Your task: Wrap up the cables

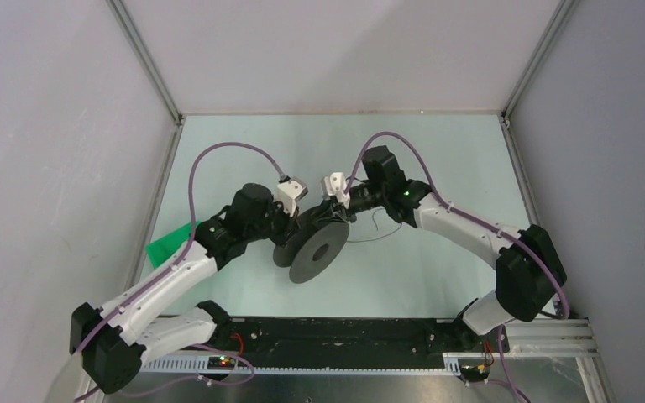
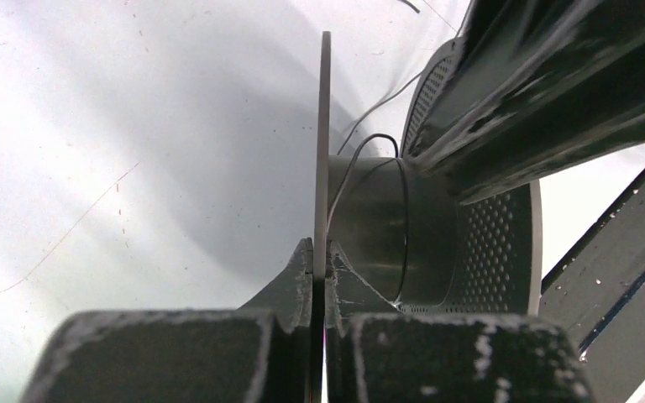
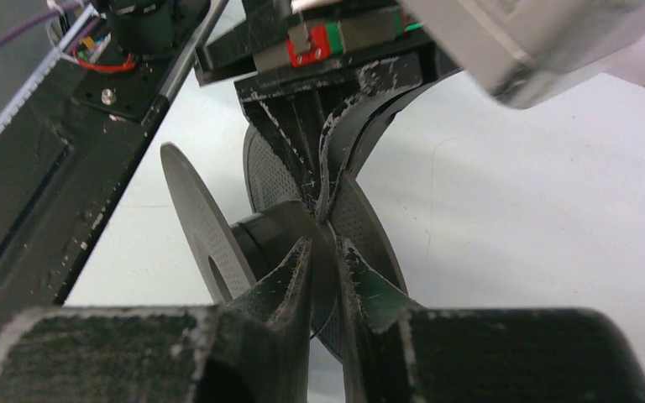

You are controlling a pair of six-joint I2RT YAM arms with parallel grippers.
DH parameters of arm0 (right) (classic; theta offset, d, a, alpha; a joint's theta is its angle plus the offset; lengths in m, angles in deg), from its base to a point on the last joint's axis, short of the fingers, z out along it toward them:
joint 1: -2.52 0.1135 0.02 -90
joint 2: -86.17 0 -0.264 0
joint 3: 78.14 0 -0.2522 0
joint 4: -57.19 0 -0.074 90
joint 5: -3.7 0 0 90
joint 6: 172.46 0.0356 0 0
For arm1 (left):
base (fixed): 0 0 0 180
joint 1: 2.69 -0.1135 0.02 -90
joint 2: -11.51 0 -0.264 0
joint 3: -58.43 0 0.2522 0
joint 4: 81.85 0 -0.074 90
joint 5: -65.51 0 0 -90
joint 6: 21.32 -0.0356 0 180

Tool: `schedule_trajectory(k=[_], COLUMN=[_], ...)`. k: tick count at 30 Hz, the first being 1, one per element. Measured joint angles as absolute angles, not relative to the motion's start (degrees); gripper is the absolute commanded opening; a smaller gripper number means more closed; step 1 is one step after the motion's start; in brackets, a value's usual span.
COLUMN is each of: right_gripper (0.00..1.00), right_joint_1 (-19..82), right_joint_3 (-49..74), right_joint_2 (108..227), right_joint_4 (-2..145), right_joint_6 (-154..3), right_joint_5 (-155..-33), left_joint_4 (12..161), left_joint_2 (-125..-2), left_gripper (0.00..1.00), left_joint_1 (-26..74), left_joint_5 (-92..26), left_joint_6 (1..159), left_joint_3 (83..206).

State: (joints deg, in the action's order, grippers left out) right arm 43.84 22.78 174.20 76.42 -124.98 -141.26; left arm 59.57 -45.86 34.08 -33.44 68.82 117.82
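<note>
A dark grey round spool (image 1: 315, 252) stands tilted on its edge at the middle of the table. My left gripper (image 1: 297, 221) is shut on the thin rim of one of its flanges (image 2: 322, 126), clamped between both pads (image 2: 320, 273). From the other side my right gripper (image 1: 334, 213) reaches in between the two flanges, over the core, its jaws (image 3: 326, 256) a little apart with narrow gaps, so open. The cable (image 2: 368, 144), a thin black wire, loops onto the spool's core (image 2: 369, 227). Its loose end (image 1: 378, 227) curls on the table right of the spool.
A green flat piece (image 1: 168, 243) lies at the table's left edge beside the left arm. White walls with metal frame rails (image 1: 147, 63) close in the table on three sides. A black base rail (image 1: 344, 336) runs along the near edge.
</note>
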Motion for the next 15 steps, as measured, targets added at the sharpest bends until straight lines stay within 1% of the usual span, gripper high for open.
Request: schedule_trajectory(k=[7,15], right_gripper=[0.22,0.23], right_joint_1=[42.75,42.44], right_joint_3=[22.78,22.78], right_joint_2=[169.24,165.15], right_joint_4=[74.52,73.87], right_joint_6=[-117.42,-111.41], right_joint_5=[-141.15,-135.49], left_joint_4=[59.11,56.68], left_joint_2=[-45.48,-42.73], left_gripper=[0.00,0.00], left_joint_1=[34.04,34.04], left_joint_5=[-31.54,-24.50], left_joint_6=[70.24,72.80], left_joint_3=[117.82,117.82])
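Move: The left hand already pinches the spool's left flange near its rim; the middle of the spool lies some 3 cm back, 4 cm to its right and 6 cm below. From the right hand, empty with its fingers slightly parted, that middle is about 3 cm back, 6 cm left and 10 cm down. The spool's open right flange is centred some 5 cm back, 4 cm left and 11 cm down; the loose cable tail lies roughly 14 cm right, 2 cm ahead and 22 cm below. The left fingers keep their shut pinch on the spool's flange, with the cable running from them over the hub, and draw the spool about 2.5 cm left while swinging it some 10 degrees counter-clockwise. The right hand rises about 6 cm away from the spool, easing 2 cm right near the end of its climb, and turns about 10 degrees clockwise with fingers slightly open. ##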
